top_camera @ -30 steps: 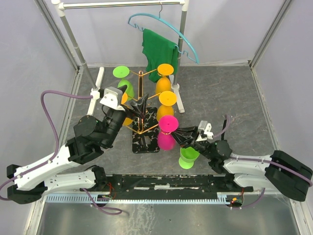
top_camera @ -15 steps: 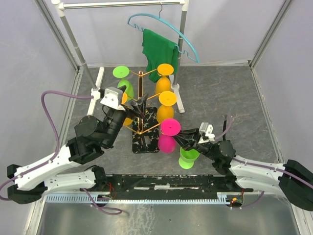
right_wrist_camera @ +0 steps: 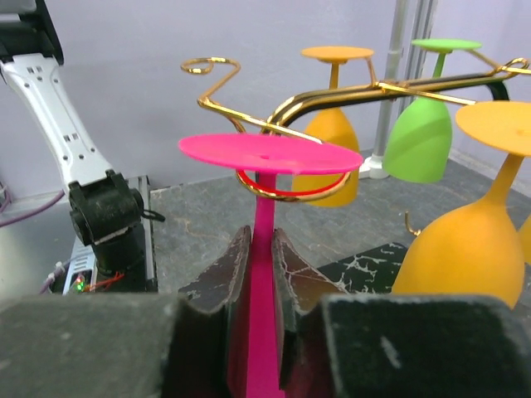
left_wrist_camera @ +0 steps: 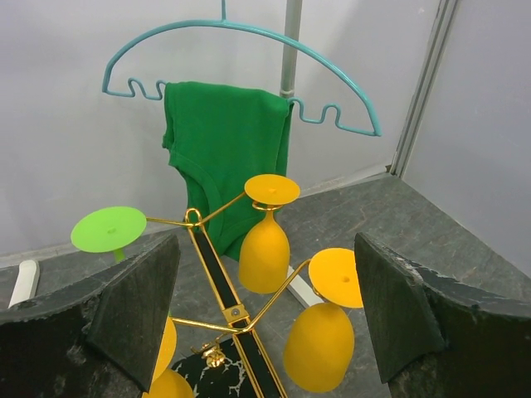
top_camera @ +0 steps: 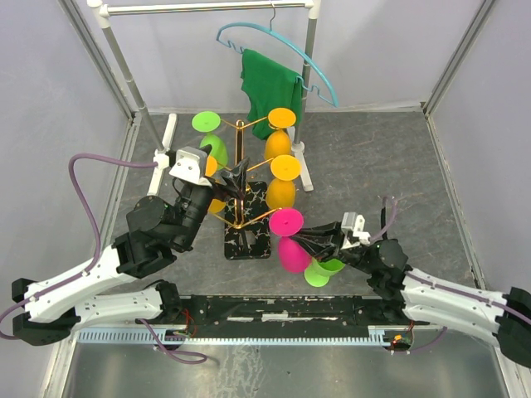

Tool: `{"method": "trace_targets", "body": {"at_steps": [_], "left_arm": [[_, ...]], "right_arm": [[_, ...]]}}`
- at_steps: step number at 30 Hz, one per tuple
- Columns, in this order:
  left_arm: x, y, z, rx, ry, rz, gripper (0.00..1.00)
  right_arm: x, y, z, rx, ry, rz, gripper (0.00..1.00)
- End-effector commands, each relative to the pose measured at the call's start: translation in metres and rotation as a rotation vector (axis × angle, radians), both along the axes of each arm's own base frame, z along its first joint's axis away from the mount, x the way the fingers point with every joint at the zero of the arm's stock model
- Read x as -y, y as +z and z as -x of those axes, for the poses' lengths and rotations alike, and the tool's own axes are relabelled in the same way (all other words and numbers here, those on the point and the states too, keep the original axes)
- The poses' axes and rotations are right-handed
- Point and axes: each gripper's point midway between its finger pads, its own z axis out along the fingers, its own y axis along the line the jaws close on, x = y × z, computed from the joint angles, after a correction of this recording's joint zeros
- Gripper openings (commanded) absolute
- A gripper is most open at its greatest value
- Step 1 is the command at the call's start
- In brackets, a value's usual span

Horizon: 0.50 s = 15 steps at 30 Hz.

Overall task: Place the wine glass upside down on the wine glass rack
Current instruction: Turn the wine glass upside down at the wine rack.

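The pink wine glass (top_camera: 293, 254) is upside down, foot (right_wrist_camera: 265, 153) on top, with my right gripper (right_wrist_camera: 264, 265) shut on its stem. It hangs just near-right of the wine glass rack (top_camera: 239, 166), a gold stand on a black marbled base (top_camera: 246, 236). In the right wrist view a curled gold arm end (right_wrist_camera: 309, 192) sits right under the foot by the stem; I cannot tell whether the stem is inside it. My left gripper (left_wrist_camera: 265, 307) stands open and wide at the rack's left side, holding nothing.
Orange glasses (top_camera: 282, 189) and one green glass (top_camera: 214, 149) hang upside down on the rack. Another green glass (top_camera: 319, 270) sits on the table beneath my right gripper. Behind stands a white clothes rail (top_camera: 309, 75) with a teal hanger (top_camera: 278, 41) and green cloth (top_camera: 270, 87).
My right gripper has carried the pink glass toward the near edge and slightly right, its bowl swinging outward. The left arm has not moved.
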Motion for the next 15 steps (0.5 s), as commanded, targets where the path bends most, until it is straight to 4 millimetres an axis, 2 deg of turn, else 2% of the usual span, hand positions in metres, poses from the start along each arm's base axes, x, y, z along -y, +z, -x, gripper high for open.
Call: {"method": "trace_targets", "body": {"at_steps": [1,4,7,15], "left_arm": [[-0.008,0.008,0.0,0.023,0.03,0.021,0.92],[-0.008,0.006,-0.001,0.019,0.037,0.019,0.92],[-0.009,0.006,-0.002,0.018,0.042,0.016,0.92],[-0.012,0.006,-0.002,0.016,0.05,0.018,0.93]], "right_arm": [[0.007,-0.004,0.015,-0.016,0.043,0.056,0.25],[0.015,-0.008,0.017,-0.024,0.029,0.086,0.41],[0.02,-0.013,0.018,-0.034,0.016,0.116,0.51],[0.032,-0.022,0.007,-0.061,-0.074,0.166,0.57]]}}
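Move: My right hand still pinches the stem of the upside-down pink wine glass, whose middle lies about 4 cm straight below; the rack ring round its stem is some 3 cm above, 1 cm ahead and 1 cm left. The hung orange glass is about 11 cm ahead, level sideways, 3 cm lower. The green glass stands some 7 cm right, 3 cm back, 18 cm down. From my left hand the ring is about 8 cm back, 11 cm right, 15 cm down. I open my right fingers to a bit over half and let the pink glass's stem go, easing about 2.5 cm right and a little back away from it. Then I sink some 3 cm beside the hanging bowl, above the green glass, my fingertips tipping down by roughly 10 degrees. ##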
